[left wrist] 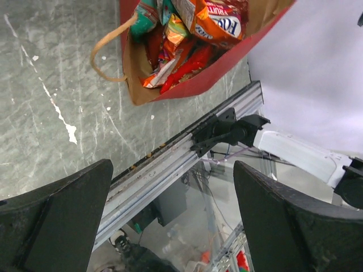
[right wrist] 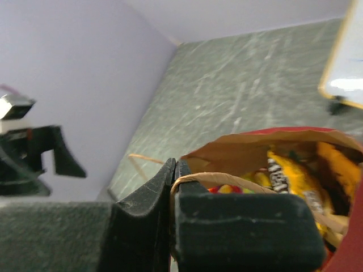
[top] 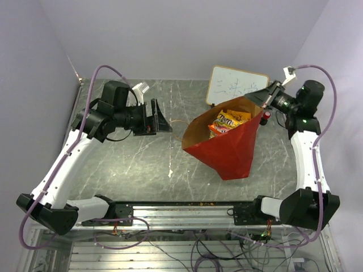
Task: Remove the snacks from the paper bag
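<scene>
The red paper bag (top: 235,150) lies tilted on the table, its brown mouth open toward the left arm. Inside it lie the snacks (top: 228,120), yellow and orange packets. At the bag's far upper rim my right gripper (top: 265,97) is shut. The right wrist view has its jaws (right wrist: 174,167) pinching the tan cord handle (right wrist: 238,178), with the snacks (right wrist: 295,175) just beyond. My left gripper (top: 160,117) hangs open to the left of the bag, apart from it. From the left wrist, the fingers (left wrist: 62,221) stand wide, with the bag (left wrist: 229,56) and snacks (left wrist: 195,28) ahead.
A small whiteboard (top: 235,85) leans behind the bag. A red-capped marker (top: 266,115) lies by the bag's right side. The bag's second cord handle (top: 177,131) sticks out from the rim toward the left gripper. An aluminium rail (top: 187,207) runs along the near edge.
</scene>
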Robot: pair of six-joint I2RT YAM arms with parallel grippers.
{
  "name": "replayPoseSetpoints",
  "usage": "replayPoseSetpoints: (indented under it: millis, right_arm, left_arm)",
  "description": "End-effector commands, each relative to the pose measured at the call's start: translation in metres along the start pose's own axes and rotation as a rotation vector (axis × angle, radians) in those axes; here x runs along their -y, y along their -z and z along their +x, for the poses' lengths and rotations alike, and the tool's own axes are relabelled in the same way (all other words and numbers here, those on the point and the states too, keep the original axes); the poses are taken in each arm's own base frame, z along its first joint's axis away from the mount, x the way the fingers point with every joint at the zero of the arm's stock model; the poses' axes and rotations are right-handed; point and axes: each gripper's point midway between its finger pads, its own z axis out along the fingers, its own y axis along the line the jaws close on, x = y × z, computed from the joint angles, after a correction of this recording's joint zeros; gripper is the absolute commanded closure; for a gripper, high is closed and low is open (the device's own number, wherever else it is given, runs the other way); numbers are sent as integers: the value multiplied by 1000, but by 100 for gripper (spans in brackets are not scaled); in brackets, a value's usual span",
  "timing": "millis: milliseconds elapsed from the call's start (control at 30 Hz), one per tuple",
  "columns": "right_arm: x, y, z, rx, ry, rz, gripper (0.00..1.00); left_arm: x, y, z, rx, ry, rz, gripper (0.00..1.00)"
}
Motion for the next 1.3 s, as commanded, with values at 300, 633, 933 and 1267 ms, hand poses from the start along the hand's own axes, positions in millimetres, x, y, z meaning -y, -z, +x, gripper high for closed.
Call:
replayPoseSetpoints:
  millis: [300, 633, 933, 1267]
  right_arm:
    - [-60, -17, 28, -193, -20, -229, 100]
    - [-64, -13, 20, -189, -10, -170, 100]
    - [-10, 6, -43, -97, 132, 379, 100]
    - [-32, -1, -107, -4, 351, 345, 100]
  left_arm:
    - [-80, -67, -22, -8, 127, -236, 4]
    - [-75, -123, -36, -68, 97, -69, 31]
    - [6, -132, -41, -74, 157, 176, 93]
    - [99, -114, -31, -36, 136, 350, 93]
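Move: The bag's free left handle hangs some 9 cm ahead of the wide-open left hand, about 7 cm to its right and 12 cm below. The snacks in the bag lie roughly 17 cm ahead of that hand, 27 cm to its right and 17 cm down. The right hand already holds the opposite handle; from it the snacks are about 6 cm ahead, 6 cm to the left and 18 cm below. The left fingers close on the bag's free handle and pinch it, after a reach of about 10 cm forward and 12 cm down; the hand then carries it some 9 cm right and 7 cm up, drawing slightly back. The right hand keeps its handle pinched, shifts about 5 cm left, then returns right, forward and a little up, rolling its left side down. ##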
